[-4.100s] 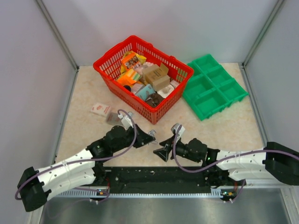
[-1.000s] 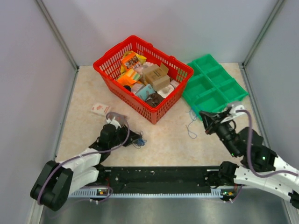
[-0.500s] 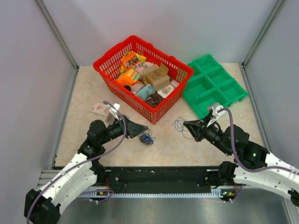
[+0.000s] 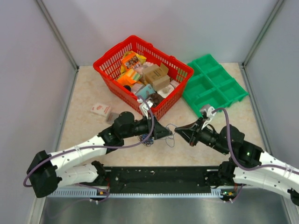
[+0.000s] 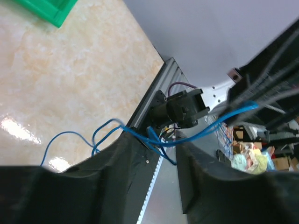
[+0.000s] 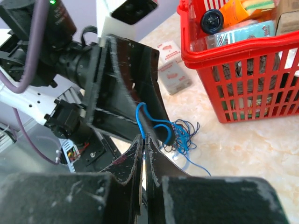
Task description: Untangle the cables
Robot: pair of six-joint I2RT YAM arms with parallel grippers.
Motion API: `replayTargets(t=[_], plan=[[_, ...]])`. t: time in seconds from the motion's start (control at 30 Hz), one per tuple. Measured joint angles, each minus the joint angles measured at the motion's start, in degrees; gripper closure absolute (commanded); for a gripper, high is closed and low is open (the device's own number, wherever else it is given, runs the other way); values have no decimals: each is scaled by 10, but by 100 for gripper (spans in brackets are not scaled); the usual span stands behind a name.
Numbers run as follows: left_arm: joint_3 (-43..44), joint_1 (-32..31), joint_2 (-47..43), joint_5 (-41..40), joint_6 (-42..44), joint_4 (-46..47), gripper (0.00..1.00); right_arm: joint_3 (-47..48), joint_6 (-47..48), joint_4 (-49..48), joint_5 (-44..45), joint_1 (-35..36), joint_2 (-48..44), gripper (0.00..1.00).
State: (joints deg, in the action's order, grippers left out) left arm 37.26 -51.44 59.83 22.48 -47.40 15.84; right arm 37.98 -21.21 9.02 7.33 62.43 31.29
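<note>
The cables are thin blue and dark wires. A small tangle (image 4: pixel 146 139) lies on the table in front of the red basket and shows in the right wrist view (image 6: pixel 183 136). My right gripper (image 4: pixel 179 132) (image 6: pixel 143 138) is shut on a blue strand that leads from the tangle. My left gripper (image 4: pixel 164 132) (image 5: pixel 161 149) is open, almost tip to tip with the right one. The blue strand (image 5: pixel 140 134) runs across the gap between its fingers and loops round one finger (image 6: pixel 156 116).
A red basket (image 4: pixel 180 70) full of small boxes stands behind the grippers. A green compartment tray (image 4: pixel 215 86) lies at the back right. Two small packets (image 4: pixel 100 109) lie on the left. The black rail (image 4: pixel 159 175) runs along the near edge.
My left gripper has swung right and my right gripper left, so their tips now meet at the table's middle. The loose loop by the right gripper now spans both grippers.
</note>
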Motion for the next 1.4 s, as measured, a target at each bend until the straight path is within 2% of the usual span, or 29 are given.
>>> replayTargets(t=[0.2,0.23,0.27,0.3,0.53,0.73,0.87,1.07,1.1,1.23,1.3,1.4], plan=[[1,0,19,-27,-1,-13,77,-9,-5,-2,-1,0,-19,100],[0,0,18,-29,-1,-13,83,-9,-5,-2,3,0,-24,100],[-2,0,17,-29,-2,-13,96,-9,-5,-1,9,0,-31,100],[-6,0,15,-29,-3,-13,100,-9,-5,0,16,0,-37,100],[-18,-3,14,-37,-4,-10,100,-8,0,4,66,0,-72,100],[-26,-8,-11,-66,-5,3,100,-6,27,49,195,1,-129,100],[-67,-3,-30,-97,-5,-31,100,36,51,41,287,0,-174,100],[-86,-2,-30,-92,-7,-52,100,28,16,18,264,0,-152,100],[-84,-2,-29,-90,-7,-53,100,23,10,24,252,0,-137,97],[-61,-2,-16,-70,-6,-56,100,17,-13,69,188,0,-38,58],[-52,-2,-12,-58,-3,-56,100,9,-16,86,159,0,-9,50],[-45,-2,-10,-52,10,-66,100,-2,-26,118,141,0,-12,44]])
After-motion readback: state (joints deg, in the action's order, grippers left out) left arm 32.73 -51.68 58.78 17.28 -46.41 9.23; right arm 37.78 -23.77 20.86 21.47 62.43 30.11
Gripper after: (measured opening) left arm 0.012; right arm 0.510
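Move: The blue cable strand, its upper part still held in the shut right fingers, crosses at the left hand's half-open fingertips, about 1 cm ahead, 1 cm to the right and 2 cm below. From the right hand this crossing is some 4 cm to the left and 4 cm lower. The tangled bundle lies on the table about 10 cm left of the left hand, 5 cm farther out and 20 cm below; the red basket's middle is some 32 cm ahead, 10 cm left and 13 cm below. The blue strand is pinched by the closing left fingers as they sink about 2.5 cm; the shut right hand then draws away to the right and upward, some 13 cm out and 8 cm up. It swings back left and down towards the left hand, opening about halfway. The left keeps its pinch, dipping, shifting slightly left and easing partway back, ending 6 cm lower overall. ##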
